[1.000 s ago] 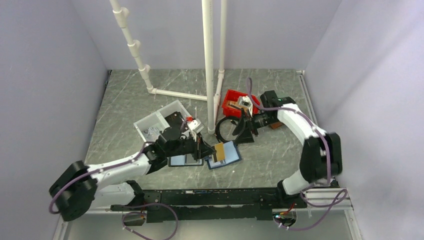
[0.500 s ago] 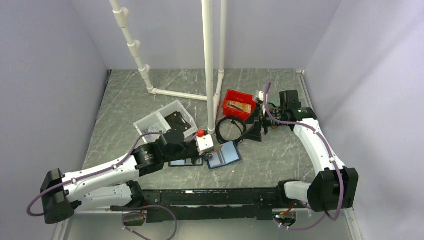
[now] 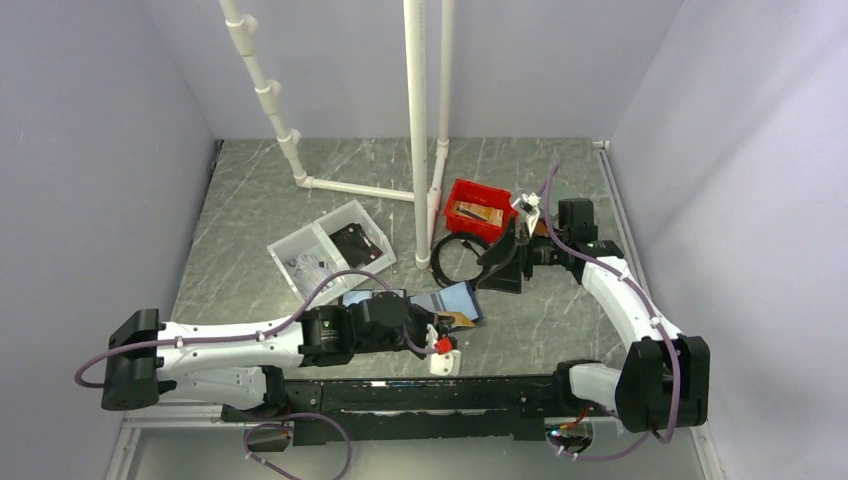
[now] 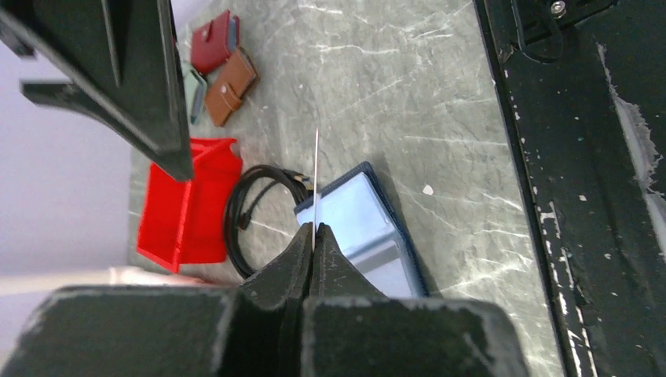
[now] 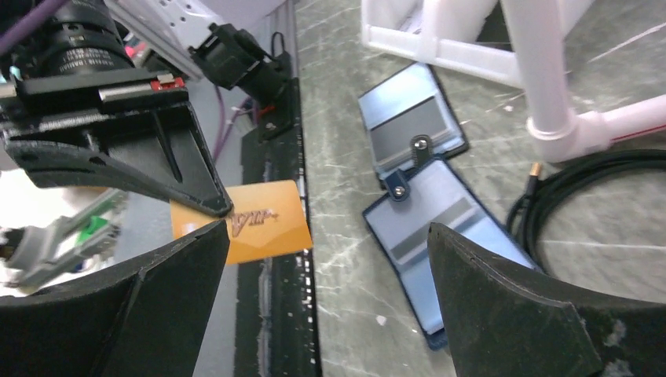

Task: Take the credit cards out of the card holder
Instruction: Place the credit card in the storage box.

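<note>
My left gripper [image 3: 443, 322] is shut on a gold-orange credit card [image 3: 458, 320], held just off the near edge of the card holder [image 3: 455, 300]. The left wrist view shows the card [image 4: 316, 173] edge-on, as a thin line rising from the closed fingertips [image 4: 305, 239]. The navy holder [image 4: 369, 228] lies open behind it, light blue inside. From the right wrist the card [image 5: 271, 224] shows its face, clear of the holder [image 5: 448, 228]. My right gripper [image 3: 500, 268] hovers wide open and empty to the right of the holder [image 5: 326, 259].
A second blue folio [image 3: 372, 298] lies left of the holder, partly under my left arm. A black cable coil [image 3: 455, 255], red bin [image 3: 478, 210], clear bin [image 3: 330, 245] and white pipe frame [image 3: 415, 130] stand behind. Brown [image 4: 230, 86] and red [image 4: 216, 39] wallets lie beyond the bin.
My left arm has swung back toward the near edge, carrying the gold card, already out of the holder. The right gripper has opened wider.
</note>
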`<state>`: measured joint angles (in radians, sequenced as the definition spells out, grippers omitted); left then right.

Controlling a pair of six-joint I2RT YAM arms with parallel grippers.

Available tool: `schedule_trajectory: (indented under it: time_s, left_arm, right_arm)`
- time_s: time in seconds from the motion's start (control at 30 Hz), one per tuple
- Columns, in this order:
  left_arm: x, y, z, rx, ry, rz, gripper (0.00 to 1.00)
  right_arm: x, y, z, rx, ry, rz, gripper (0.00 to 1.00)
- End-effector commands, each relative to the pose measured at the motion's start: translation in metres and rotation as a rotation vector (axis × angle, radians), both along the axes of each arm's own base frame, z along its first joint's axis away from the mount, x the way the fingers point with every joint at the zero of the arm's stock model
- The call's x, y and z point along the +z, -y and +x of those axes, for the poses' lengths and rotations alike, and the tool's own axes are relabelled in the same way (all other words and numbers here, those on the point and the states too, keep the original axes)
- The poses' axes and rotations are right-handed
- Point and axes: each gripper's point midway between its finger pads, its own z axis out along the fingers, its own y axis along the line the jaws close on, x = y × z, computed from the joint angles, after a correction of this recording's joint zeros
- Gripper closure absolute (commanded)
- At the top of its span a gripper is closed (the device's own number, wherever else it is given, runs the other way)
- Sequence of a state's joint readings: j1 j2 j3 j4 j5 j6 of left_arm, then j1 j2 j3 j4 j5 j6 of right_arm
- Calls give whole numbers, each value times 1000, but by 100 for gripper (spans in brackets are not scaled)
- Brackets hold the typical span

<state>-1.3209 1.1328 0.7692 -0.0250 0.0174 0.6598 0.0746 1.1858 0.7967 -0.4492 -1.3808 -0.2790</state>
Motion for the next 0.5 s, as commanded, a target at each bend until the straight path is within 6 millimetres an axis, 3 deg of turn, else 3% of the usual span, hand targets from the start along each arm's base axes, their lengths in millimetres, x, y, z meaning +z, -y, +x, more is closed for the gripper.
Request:
schedule_trajectory:
  time_s: [0.0, 0.13, 0.23, 0.33, 0.47]
  left_arm:
    - [26, 15, 0, -39, 205, -56, 100]
    - [26, 22, -10, -40, 373, 10, 100]
    - [17, 24, -7, 32, 578, 129, 100]
    - [4, 20, -1, 89, 668, 212, 100]
    - [2, 16, 6, 156, 757, 207, 100]
  right_arm:
    - [10, -15, -7, 91, -30, 66, 0]
    - [-2, -29, -11, 130, -102, 37, 0]
    - [-8, -37, -13, 161, -172, 27, 0]
    - [-11, -41, -12, 172, -213, 21, 0]
    - [-16, -42, -7, 135, -249, 0, 0]
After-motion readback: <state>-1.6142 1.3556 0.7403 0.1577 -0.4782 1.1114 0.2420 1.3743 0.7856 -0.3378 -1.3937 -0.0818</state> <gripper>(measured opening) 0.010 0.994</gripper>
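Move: The left fingers hold the credit card, its middle some 3 cm to their right; the open right gripper waits about 9 cm ahead and 9 cm right of the left hand, nearly level. The blue card holder is some 15 cm ahead of the left hand and 17 cm lower. From the right hand, the credit card is about 8 cm back and 6 cm left, and the red box some 25 cm straight ahead, 15 cm lower. Both hands sink 3 cm and close sideways, left rolling 35 degrees with the card, open right going 4 cm left. ##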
